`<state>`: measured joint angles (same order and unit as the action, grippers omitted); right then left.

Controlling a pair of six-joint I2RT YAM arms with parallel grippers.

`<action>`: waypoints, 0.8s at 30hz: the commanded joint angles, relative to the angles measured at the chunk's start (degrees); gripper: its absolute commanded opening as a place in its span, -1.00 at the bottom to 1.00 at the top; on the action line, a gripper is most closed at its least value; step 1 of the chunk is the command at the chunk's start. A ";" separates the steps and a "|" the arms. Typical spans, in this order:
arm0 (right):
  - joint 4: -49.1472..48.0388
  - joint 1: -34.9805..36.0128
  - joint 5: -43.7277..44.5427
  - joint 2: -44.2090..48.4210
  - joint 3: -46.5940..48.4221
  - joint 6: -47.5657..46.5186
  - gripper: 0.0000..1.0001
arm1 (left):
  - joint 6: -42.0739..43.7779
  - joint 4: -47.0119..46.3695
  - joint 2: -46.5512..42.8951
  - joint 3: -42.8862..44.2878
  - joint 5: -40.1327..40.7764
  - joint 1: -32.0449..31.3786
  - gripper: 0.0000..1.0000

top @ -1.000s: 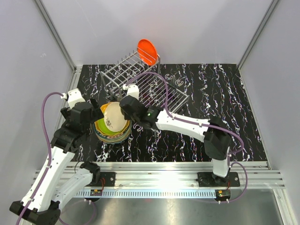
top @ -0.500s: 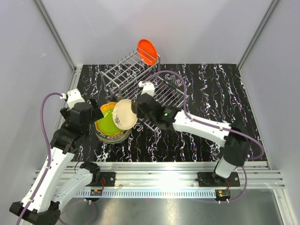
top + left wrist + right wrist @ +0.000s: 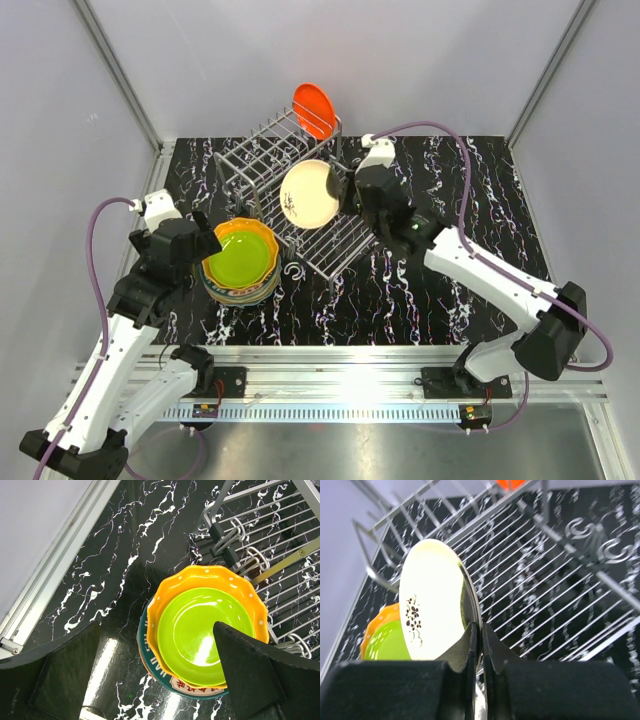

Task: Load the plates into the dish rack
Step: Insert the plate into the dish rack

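Note:
My right gripper is shut on the rim of a floral cream plate and holds it on edge above the silver wire dish rack; the wrist view shows the plate pinched between the fingers. A red-orange plate stands in the rack's far end. A stack of plates with a lime green one on top, a dotted orange one and a teal-rimmed white one under it, sits left of the rack. My left gripper is open above the stack's left edge.
The rack's flat grid tray lies under the held plate, with wire loops at its edges. Grey walls close in the black marbled table on three sides. A metal rail runs along the near edge.
My right arm has carried the cream plate from over the stack up and right to above the rack. The lime green plate is uncovered. The left arm has not moved.

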<state>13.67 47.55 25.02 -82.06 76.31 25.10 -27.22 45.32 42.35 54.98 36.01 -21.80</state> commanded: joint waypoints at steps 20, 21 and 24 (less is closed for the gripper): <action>-16.22 -14.68 -0.85 -10.83 20.80 -33.62 -1.00 | 0.15 -1.81 0.63 1.01 2.49 -2.10 0.98; -16.57 -14.77 -0.50 -12.06 21.24 -34.41 -1.00 | 0.15 -1.73 0.72 1.01 2.49 -2.19 0.98; -18.06 -14.68 0.03 -14.08 22.04 -37.31 -1.00 | 0.06 -1.64 0.81 1.01 2.84 -2.46 0.98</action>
<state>2.24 32.95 24.49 -94.72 95.26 -6.42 -27.22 45.36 42.98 54.98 36.88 -23.81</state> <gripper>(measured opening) 0.098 0.988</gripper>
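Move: With the cream plate pinched in my right hand, the free slot next to the orange plate on the rack's upper tier is about 18 cm ahead, 8 cm left and 5 cm below. The orange plate stands some 20 cm ahead and 5 cm left, the lower tier about 5 cm ahead, 2 cm left and 17 cm down. The green plate's stack is 7 cm back, 23 cm left. From my left hand, the slot is roughly 26 cm ahead and 28 cm right. I keep the cream plate pinched by its rim and swing my right hand forward about 13 cm, climbing nearly 10 cm and veering right by some 7 cm, to clear the rack's upper tier around its right end. On the way my fingers tip up about 20 degrees and my hand's left side rolls down nearly as much; the climb and rightward swing die out at the end. ##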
